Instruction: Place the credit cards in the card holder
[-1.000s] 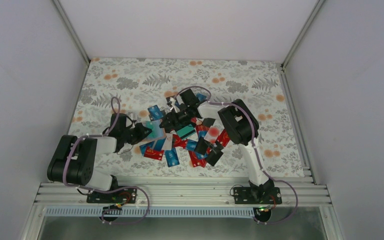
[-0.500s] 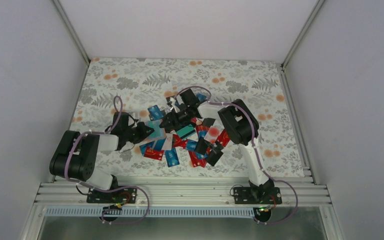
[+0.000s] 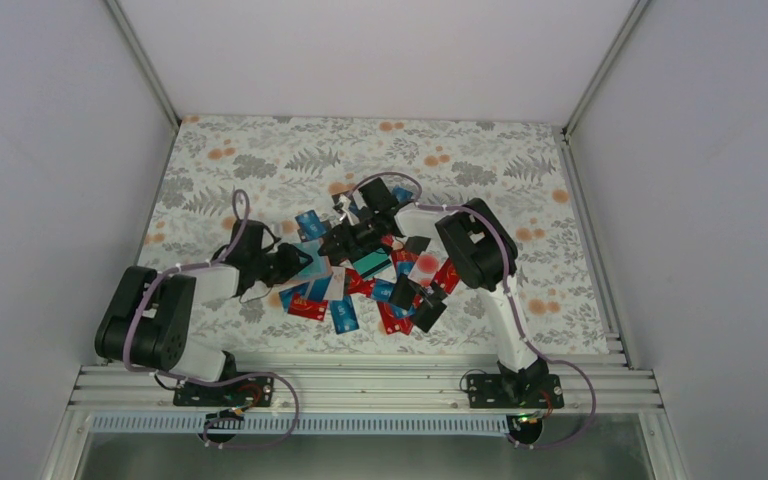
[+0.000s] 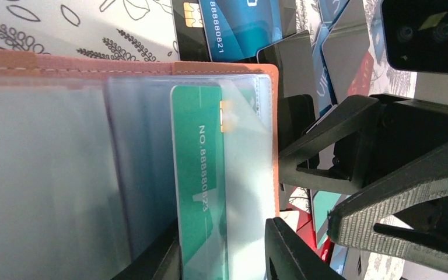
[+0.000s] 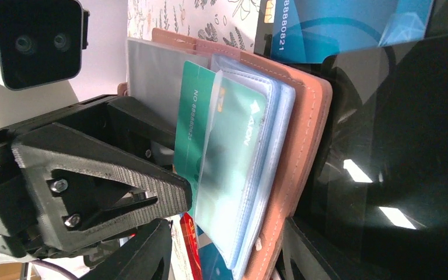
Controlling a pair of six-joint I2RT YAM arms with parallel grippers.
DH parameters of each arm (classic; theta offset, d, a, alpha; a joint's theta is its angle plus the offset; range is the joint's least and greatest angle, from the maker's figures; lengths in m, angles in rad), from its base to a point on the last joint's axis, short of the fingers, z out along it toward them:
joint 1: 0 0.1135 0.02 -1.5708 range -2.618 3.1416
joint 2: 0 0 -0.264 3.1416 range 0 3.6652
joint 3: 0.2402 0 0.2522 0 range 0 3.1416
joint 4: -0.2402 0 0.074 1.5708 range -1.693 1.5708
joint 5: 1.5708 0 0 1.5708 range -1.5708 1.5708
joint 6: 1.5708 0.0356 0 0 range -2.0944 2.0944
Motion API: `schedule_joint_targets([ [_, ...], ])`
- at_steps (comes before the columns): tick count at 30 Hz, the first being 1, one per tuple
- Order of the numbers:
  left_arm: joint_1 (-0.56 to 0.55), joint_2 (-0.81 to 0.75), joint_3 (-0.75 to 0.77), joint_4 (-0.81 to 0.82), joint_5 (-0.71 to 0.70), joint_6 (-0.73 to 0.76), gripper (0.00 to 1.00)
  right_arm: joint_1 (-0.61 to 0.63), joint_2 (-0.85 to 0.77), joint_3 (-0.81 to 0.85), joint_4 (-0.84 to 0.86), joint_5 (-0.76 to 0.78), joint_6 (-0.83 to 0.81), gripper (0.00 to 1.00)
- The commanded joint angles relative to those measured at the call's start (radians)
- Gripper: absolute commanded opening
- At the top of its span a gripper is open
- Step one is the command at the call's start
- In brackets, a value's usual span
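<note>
The card holder (image 3: 310, 262) is tan leather with clear sleeves and sits between my two grippers at mid table. Close up, its cover edge (image 4: 93, 64) frames the sleeves, and a teal credit card (image 4: 198, 175) sits inside one sleeve. My left gripper (image 4: 221, 251) is open, its jaws standing either side of that card's near end. My right gripper (image 5: 227, 233) is part open at the card holder's (image 5: 303, 146) lower corner, the leather against one finger. The teal card (image 5: 189, 128) shows at the front of the fanned sleeves. Loose credit cards (image 3: 380, 290) lie in a pile.
A blue card (image 3: 344, 316), a red card (image 3: 307, 308) and a black card (image 3: 427, 316) lie toward the near edge. A glossy black card (image 5: 396, 146) lies beside the holder, and a blue card (image 4: 239, 23) beyond it. Grey walls ring the patterned table (image 3: 260, 150).
My left gripper's jaws have gone from shut to open, and the left arm has edged toward the holder. The right arm and the holder have stayed put.
</note>
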Motion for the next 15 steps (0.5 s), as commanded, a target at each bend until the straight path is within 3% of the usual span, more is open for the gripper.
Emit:
schedule_joint_targets([
  [1, -0.010, -0.005, 0.013, -0.216, -0.070, 0.056, 0.36, 0.021, 0.001, 0.002, 0.025, 0.015, -0.002, 0.50],
  [15, -0.016, -0.019, 0.109, -0.394, -0.132, 0.125, 0.77, 0.008, -0.012, 0.058, -0.048, 0.041, -0.048, 0.51],
])
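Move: Around the green card already part-way in the card holder's clear pocket, the left hand's fingers have just parted; the card's middle lies about 2 cm to their right, level with them, 1 cm below. The blue card is some 7 cm ahead and 3 cm right, the pale card roughly 5 cm back and 8 cm right, both about 2 cm below. From the right hand, the green card is some 4 cm left, level ahead, 3 cm below. Opening steadily from about a third to three quarters wide, the left fingers spread away from the green card as the hand lifts about 1 cm nearly straight up off the holder, its wrist rolling some 5 degrees, left side up. The right hand stays half open at the holder's right edge, hardly moving. ##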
